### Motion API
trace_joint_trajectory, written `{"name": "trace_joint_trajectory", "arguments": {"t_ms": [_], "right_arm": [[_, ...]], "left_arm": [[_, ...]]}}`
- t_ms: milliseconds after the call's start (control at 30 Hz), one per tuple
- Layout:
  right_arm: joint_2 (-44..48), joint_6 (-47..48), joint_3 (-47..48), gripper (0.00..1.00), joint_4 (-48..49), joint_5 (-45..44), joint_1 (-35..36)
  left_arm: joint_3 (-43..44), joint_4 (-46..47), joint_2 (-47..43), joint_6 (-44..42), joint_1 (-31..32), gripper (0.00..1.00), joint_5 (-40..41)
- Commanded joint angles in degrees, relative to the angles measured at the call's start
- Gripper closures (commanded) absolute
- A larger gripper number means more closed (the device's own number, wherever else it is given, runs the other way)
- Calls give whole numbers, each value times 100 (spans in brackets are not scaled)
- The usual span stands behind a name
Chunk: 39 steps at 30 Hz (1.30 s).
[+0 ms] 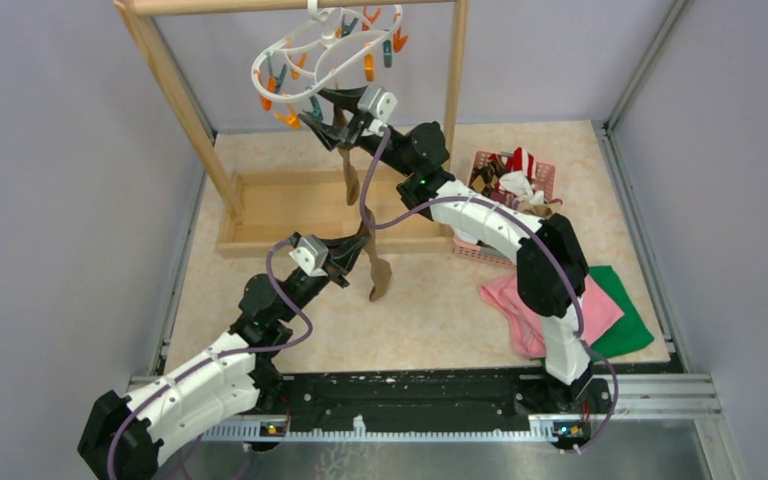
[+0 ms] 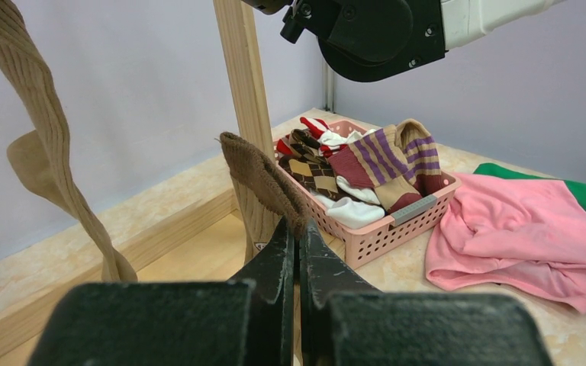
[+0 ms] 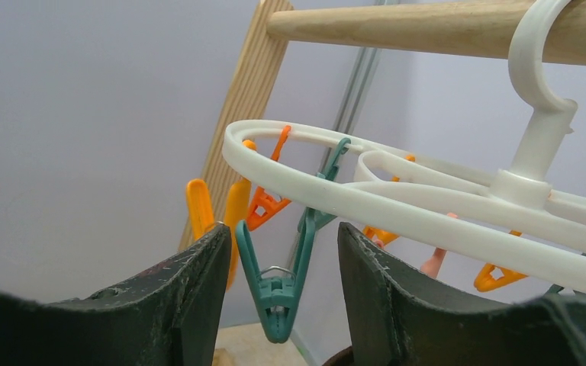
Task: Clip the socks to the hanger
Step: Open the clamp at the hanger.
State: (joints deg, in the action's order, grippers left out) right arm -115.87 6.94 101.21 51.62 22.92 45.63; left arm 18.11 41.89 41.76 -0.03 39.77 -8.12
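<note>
The white hanger (image 1: 325, 50) hangs by its hook from the wooden rack's top bar, with orange and teal clips under its ring (image 3: 397, 210). My right gripper (image 1: 312, 112) is up at its near side and open. Its jaws stand either side of a teal clip (image 3: 278, 297) without squeezing it. A tan ribbed sock (image 1: 349, 175) dangles below that spot, its top hidden behind the gripper. Lower down, my left gripper (image 1: 355, 258) is shut on a brown sock (image 2: 263, 175), which droops over its fingertips (image 2: 282, 244). The tan sock (image 2: 46, 145) hangs to its left.
A pink basket (image 1: 540, 170) at the back right holds several more socks, striped, argyle and white (image 2: 355, 210). A pink cloth (image 1: 540, 310) and a green cloth (image 1: 625, 320) lie at the right front. The wooden rack (image 1: 180, 90) stands on a shallow wooden base (image 1: 290, 205).
</note>
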Motion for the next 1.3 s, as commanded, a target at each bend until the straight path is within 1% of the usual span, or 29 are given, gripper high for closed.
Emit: {"name": "trace_joint_trajectory", "arguments": {"t_ms": [0, 267, 600, 700, 767, 833, 867, 900, 933, 1133, 1267], "right_arm": [[337, 87, 38, 47, 229, -77, 69], [329, 144, 56, 49, 244, -94, 87], [317, 193, 99, 59, 218, -49, 96], [329, 211, 92, 63, 209, -17, 96], [359, 222, 92, 68, 185, 1, 94], [379, 211, 79, 76, 175, 10, 96], [393, 205, 64, 83, 185, 11, 90], [405, 198, 51, 86, 190, 21, 90], [419, 183, 48, 87, 191, 27, 95], [468, -163, 73, 88, 139, 233, 59], [486, -611, 108, 88, 124, 384, -41]], "left_arm": [[0, 181, -89, -6, -22, 100, -103], [0, 177, -96, -6, -21, 100, -111], [0, 158, -116, -6, -20, 100, -101], [0, 161, -131, -6, -22, 100, -102], [0, 153, -140, -6, -22, 100, -102], [0, 153, -148, -6, -22, 100, -98], [6, 145, -150, -6, -17, 100, -95], [8, 146, -150, -6, -21, 100, -90], [8, 148, -150, 144, -22, 100, -87], [143, 121, -230, 375, -95, 100, -17], [303, 88, -273, 846, -504, 100, -212]]}}
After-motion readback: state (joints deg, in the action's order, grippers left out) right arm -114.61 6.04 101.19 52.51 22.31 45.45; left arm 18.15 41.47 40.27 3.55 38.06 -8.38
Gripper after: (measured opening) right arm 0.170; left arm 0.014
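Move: The teal clip on the hanger's near rim is already between the open right fingers, its middle only about 1 cm left and 1 cm below the hand point. The near orange clip hangs some 5 cm to the hand's left and 2 cm back. The hung brown sock's middle is roughly 4 cm right, 3 cm ahead and 18 cm below. From the sock-holding left gripper, the teal clip lies about 14 cm ahead, 8 cm left and 17 cm up. Hold the right gripper in place around the teal clip, fingers aimed up and to the left, and close from about half open to nearly shut, pinching the clip's two upper handles together. As the squeeze comes on, ease the hand up about 1.5 cm and a little to the right, and keep the grip. ##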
